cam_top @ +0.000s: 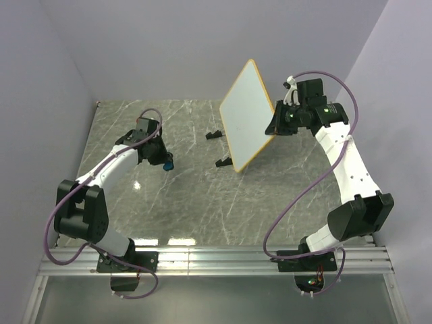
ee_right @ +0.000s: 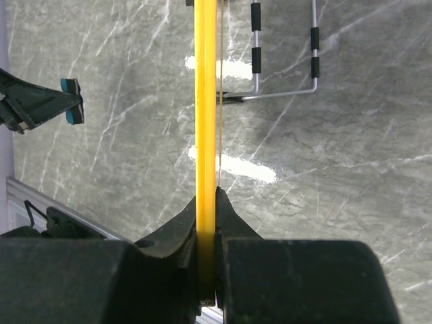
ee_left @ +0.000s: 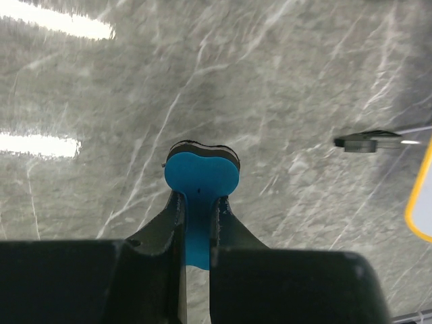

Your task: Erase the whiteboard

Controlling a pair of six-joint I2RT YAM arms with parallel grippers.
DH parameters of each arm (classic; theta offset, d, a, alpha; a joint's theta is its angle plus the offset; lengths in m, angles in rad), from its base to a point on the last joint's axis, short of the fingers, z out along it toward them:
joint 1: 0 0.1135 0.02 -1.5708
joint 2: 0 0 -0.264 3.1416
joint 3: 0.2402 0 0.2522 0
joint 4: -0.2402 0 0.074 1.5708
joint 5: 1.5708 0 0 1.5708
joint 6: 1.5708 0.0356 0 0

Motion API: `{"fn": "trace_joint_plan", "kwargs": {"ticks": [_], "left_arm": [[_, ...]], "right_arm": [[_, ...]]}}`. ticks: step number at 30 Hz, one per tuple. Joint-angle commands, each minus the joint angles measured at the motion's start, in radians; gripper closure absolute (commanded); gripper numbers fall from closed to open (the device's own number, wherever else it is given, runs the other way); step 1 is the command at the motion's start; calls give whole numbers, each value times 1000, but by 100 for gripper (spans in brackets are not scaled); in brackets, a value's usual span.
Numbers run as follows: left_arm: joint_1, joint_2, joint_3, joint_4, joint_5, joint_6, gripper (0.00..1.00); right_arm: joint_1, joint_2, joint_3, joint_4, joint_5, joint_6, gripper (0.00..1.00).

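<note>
The whiteboard [cam_top: 246, 115] is tilted up off the table, its white face blank and turned toward the left arm. My right gripper [cam_top: 273, 128] is shut on its right edge. In the right wrist view the orange-yellow rim [ee_right: 205, 101] runs edge-on between that gripper's [ee_right: 208, 196] jaws. My left gripper [cam_top: 162, 160] hovers over the table to the left of the board, shut on a blue eraser [ee_left: 201, 177] with a dark pad on its far face. A corner of the whiteboard [ee_left: 420, 202] shows at the right of the left wrist view.
The wire stand's black feet [cam_top: 223, 162] rest on the grey marble table [cam_top: 182, 196]; its wire bars [ee_right: 283, 61] show behind the whiteboard's rim. Walls close in on the left, back and right. An aluminium rail [cam_top: 216, 260] runs along the near edge.
</note>
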State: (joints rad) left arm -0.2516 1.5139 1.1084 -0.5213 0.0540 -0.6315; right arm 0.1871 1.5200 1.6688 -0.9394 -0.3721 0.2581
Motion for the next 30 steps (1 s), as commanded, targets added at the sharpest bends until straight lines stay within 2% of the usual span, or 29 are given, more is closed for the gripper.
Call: {"fn": "trace_joint_plan", "kwargs": {"ticks": [1, 16, 30], "left_arm": [[5, 6, -19, 12, -5, -5, 100], [3, 43, -9, 41, 12, -20, 100], [5, 71, 13, 27, 6, -10, 100]], "right_arm": [[-3, -29, 72, 136, -62, -42, 100], [38, 57, 62, 168, -136, -28, 100], [43, 81, -104, 221, -96, -43, 100]]}}
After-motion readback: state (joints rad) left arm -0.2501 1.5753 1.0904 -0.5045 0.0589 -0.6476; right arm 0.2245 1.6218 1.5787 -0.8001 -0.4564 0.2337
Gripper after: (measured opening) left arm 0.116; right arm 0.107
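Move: Below the left hand, which holds the blue eraser, bare tabletop lies about 10 cm down; the whiteboard stand's near black foot is some 20 cm to its right and 1 cm farther out. The right hand grips the whiteboard by its raised right edge. The table patch it is being lowered to is about 27 cm below, 5 cm ahead and 7 cm left. The near foot is 12 cm left, 1 cm ahead; the far foot 15 cm left, 13 cm ahead; both some 22 cm below. Lowering the whiteboard towards the table, the right hand keeps its pinch on the edge and, after a brief near-hold, sinks about 5 cm while drifting some 3 cm left and a little forward, turning slightly counter-clockwise. The left hand, still gripping the eraser, eases down about 2.5 cm over the bare tabletop and tips slightly back towards its base. ##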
